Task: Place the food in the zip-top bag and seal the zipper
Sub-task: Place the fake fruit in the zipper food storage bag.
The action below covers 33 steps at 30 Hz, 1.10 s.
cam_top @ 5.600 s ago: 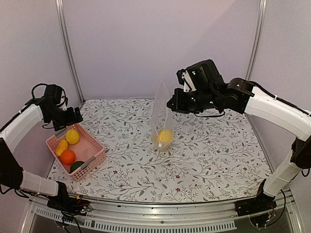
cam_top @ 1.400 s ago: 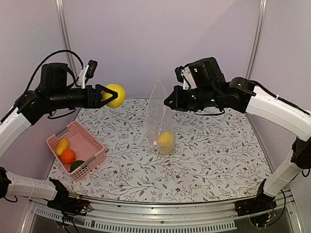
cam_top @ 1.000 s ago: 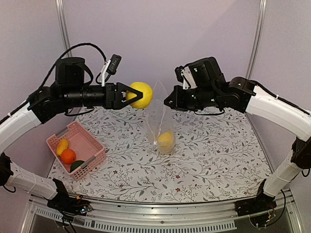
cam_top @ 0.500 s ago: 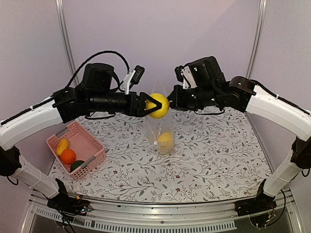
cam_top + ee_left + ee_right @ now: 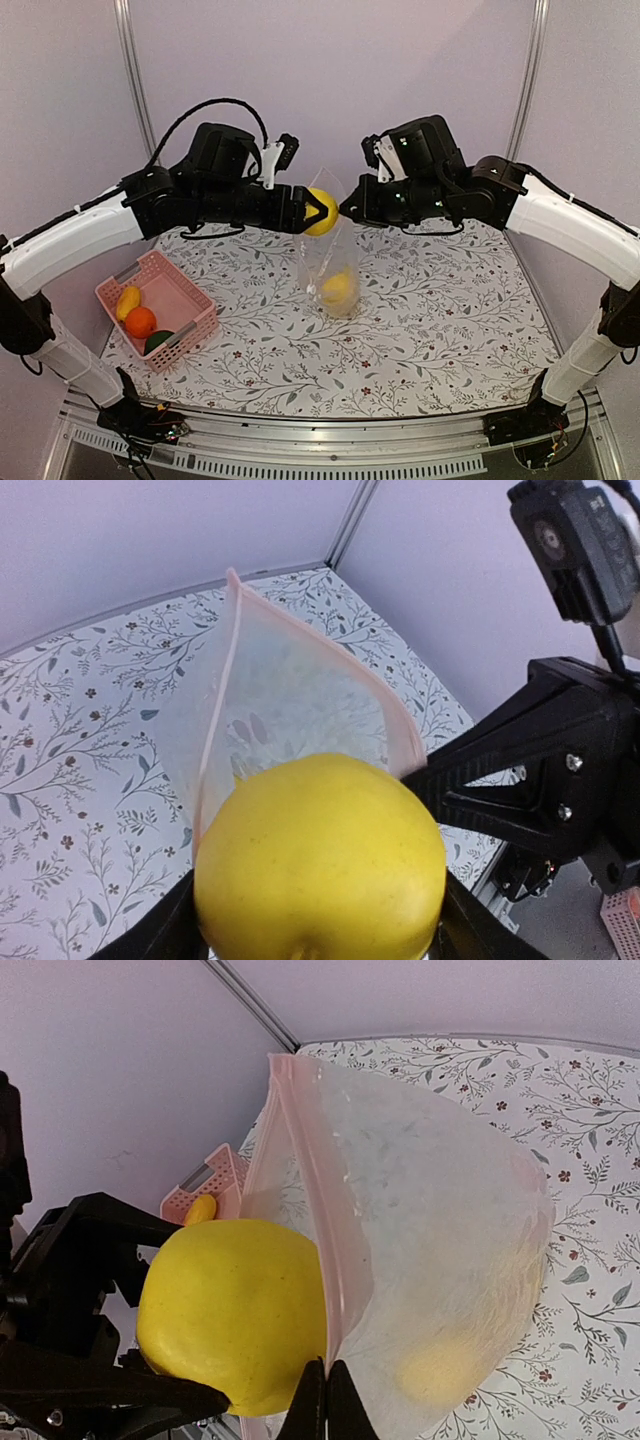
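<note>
My left gripper [image 5: 318,211] is shut on a round yellow fruit [image 5: 320,211] and holds it at the mouth of the clear zip-top bag [image 5: 334,262]. The fruit fills the lower middle of the left wrist view [image 5: 320,858]. In the right wrist view it [image 5: 235,1310] sits against the bag's pink zipper strip [image 5: 315,1220]. My right gripper [image 5: 326,1378] is shut on the bag's mouth edge and holds the bag upright on the table. A second yellow fruit [image 5: 338,288] lies in the bag's bottom. A banana [image 5: 127,299], an orange [image 5: 140,322] and a dark green piece [image 5: 158,341] lie in the pink basket.
The pink slatted basket [image 5: 190,305] stands at the left of the floral table [image 5: 440,320]. Metal frame posts [image 5: 135,90] rise at the back corners, before a plain wall.
My left arm has carried the yellow fruit from the basket, rightward through the air, up to the bag's mouth. My right gripper has kept holding the bag, shifting only slightly.
</note>
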Motion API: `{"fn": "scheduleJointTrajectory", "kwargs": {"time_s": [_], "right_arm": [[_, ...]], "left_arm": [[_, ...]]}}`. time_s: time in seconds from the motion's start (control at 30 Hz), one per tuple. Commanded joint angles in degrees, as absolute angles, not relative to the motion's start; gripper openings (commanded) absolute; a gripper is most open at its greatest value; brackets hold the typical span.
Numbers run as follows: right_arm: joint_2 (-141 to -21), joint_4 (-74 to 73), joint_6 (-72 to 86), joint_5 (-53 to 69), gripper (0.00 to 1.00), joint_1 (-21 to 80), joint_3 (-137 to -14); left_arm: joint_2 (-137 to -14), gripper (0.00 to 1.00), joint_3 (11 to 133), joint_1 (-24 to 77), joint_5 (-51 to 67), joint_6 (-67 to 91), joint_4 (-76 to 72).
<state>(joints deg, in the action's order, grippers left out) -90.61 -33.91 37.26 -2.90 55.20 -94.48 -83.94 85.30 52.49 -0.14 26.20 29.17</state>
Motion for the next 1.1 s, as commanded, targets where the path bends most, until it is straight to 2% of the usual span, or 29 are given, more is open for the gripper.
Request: {"fn": "scheduleJointTrajectory", "kwargs": {"time_s": [0.0,0.23,0.57,1.07], "right_arm": [[-90.8,-33.8,36.7,-2.4,0.0,55.4,-96.5],[-91.3,-33.8,36.7,-1.8,0.0,55.3,-96.9],[-91.7,-33.8,36.7,-2.0,0.0,55.3,-97.0],[-91.9,-33.9,36.8,-2.6,0.0,55.3,-97.0]], "left_arm": [[-86.5,0.68,87.7,53.1,-5.2,25.1,33.7],[-90.1,0.72,90.6,53.1,-6.5,25.9,35.6],[-91.6,0.93,92.1,53.1,-5.6,24.7,35.4],[-86.8,0.94,90.0,52.9,2.0,23.4,30.7]]}}
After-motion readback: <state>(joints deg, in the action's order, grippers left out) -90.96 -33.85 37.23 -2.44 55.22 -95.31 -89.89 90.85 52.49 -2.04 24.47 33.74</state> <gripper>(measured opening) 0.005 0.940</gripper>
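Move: Your left gripper holds the yellow fruit at the bag. The middle of the open mouth lies about 3 cm ahead, 2 cm to the right and 2 cm below. The right gripper pinching the rim is some 5 cm to the right and 1 cm ahead, at about the same height; the fruit already bagged sits about 20 cm below, 3 cm ahead and 5 cm right. From the right gripper, the mouth's middle is about 3 cm left, 2 cm ahead and 2 cm lower. Lower the left gripper about 3.5 cm and push it some 2.5 cm forward into the bag's mouth, rolling its left side up a little, under 10 degrees. While still sinking, start spreading the fingers nearly fully to let the yellow fruit go, pause, then begin easing up and back. Keep the right gripper still and shut on the rim. ##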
